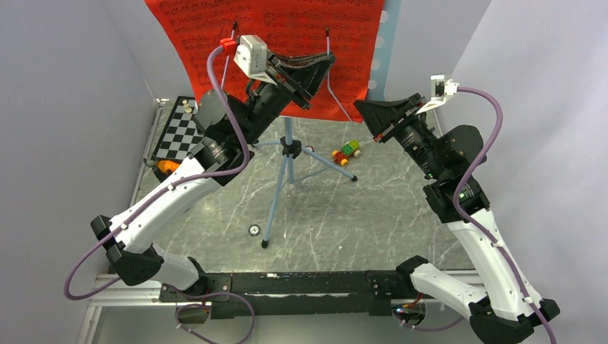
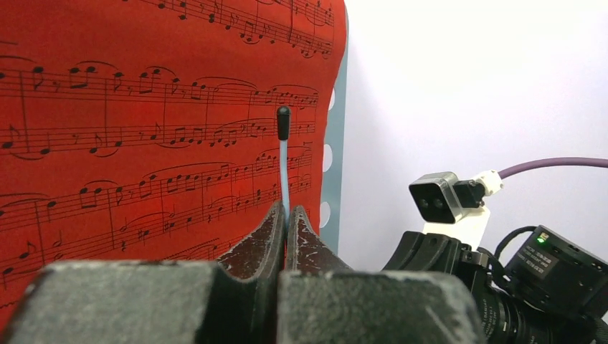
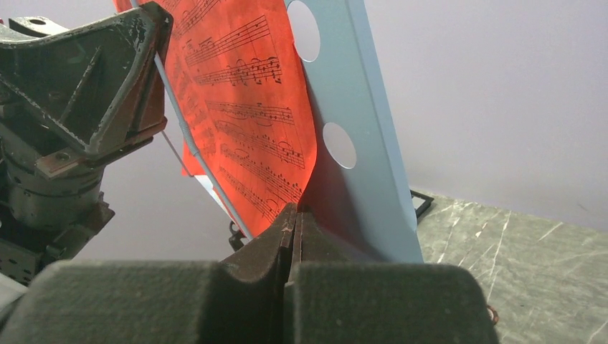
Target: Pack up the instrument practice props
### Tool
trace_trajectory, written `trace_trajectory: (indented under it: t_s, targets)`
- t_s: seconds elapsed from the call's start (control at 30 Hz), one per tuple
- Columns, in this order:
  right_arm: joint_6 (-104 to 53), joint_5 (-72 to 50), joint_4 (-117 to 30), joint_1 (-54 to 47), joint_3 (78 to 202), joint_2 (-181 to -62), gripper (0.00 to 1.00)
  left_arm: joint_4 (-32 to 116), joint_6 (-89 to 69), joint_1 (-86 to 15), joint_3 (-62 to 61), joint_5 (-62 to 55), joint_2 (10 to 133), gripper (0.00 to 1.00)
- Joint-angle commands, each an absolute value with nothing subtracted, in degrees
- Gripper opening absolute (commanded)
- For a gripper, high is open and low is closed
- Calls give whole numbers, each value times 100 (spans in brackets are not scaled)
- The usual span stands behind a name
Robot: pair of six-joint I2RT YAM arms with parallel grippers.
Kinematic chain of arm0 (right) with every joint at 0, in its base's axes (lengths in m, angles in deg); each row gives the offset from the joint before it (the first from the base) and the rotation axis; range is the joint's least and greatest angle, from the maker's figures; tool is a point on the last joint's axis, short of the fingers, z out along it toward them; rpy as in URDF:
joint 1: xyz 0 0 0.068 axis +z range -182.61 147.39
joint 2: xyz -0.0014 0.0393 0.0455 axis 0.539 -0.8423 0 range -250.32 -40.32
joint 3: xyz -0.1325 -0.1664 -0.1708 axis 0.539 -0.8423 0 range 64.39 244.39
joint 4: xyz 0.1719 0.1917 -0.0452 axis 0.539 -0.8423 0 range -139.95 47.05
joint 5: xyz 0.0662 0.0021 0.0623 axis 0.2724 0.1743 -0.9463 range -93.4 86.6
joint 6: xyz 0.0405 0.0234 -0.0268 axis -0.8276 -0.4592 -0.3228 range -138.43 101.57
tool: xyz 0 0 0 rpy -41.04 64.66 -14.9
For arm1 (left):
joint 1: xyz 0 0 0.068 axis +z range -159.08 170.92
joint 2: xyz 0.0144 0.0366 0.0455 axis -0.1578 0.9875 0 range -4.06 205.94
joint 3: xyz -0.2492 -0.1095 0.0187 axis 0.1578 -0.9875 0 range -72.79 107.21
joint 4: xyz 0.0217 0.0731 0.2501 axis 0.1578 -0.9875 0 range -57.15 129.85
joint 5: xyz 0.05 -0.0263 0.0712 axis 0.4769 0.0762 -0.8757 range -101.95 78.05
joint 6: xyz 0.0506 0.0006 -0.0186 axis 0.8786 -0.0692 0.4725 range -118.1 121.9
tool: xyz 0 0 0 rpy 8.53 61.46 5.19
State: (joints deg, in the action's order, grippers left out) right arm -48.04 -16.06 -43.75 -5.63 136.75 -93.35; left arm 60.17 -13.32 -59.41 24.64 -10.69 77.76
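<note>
The red sheet-music pages (image 1: 287,36) (image 2: 143,129) rest on the light-blue perforated music stand (image 1: 279,186), whose desk edge (image 3: 358,107) shows beside them. My left gripper (image 1: 330,63) (image 2: 285,215) is shut on the stand's thin page-holder wire (image 2: 284,165), which has a black tip and lies against the pages. My right gripper (image 1: 358,106) (image 3: 295,215) is shut at the lower right corner of the pages (image 3: 251,93), which seems pinched between its fingertips. The orange microphone (image 1: 167,166) peeks out behind my left arm.
A black-and-white chessboard (image 1: 179,132) lies at the back left. A small colourful toy car (image 1: 346,153) sits by the stand's tripod legs. A small ring (image 1: 254,230) lies near the front leg. White walls enclose the marble table (image 1: 373,215).
</note>
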Motion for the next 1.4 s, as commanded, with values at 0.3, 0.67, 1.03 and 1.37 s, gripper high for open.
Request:
trace_trajectory:
  t_s: [0.3,0.67,1.03,1.37]
  targets:
    - [-3984,-1288,-4882,-557,14081,-8828,0,6100,-1367,-5834,2328,-1132,7459,0]
    - [-3502,-1817,-4703,-559,14114,-8133,0,6238,-1287,-5815,2057,-1177,7338,0]
    - [-3182,-2386,-4735,-556,14582,-7704,0,6382,-1265,-5816,1895,-1343,7268,0]
    - [-3077,-2732,-4941,-560,14774,-7438,0,6494,-1249,-5819,1873,-1485,7356,0]
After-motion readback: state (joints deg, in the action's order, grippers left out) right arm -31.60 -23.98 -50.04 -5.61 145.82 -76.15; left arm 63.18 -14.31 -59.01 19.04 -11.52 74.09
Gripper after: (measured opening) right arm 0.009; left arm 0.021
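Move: Near its lower right corner, the right-hand page of sheet music is already in the right fingers; its middle lies about 5 cm ahead of that hand, 8 cm to its left and 12 cm higher. The right clip rod, pinched by the left hand, crosses the page about 7 cm to the right hand's left, 1 cm ahead and 11 cm above. From the left hand, the page's middle is roughly 4 cm ahead, 1 cm left and 1 cm up. Pulling the page out from behind the clip rod, the right hand keeps its pinch and draws back, rising and swinging to the right, some 20 cm in all away from the stand, while its fingers tip upward by about 30 degrees. The left hand keeps the rod between its shut fingertips and eases only about 1.5 cm left. ##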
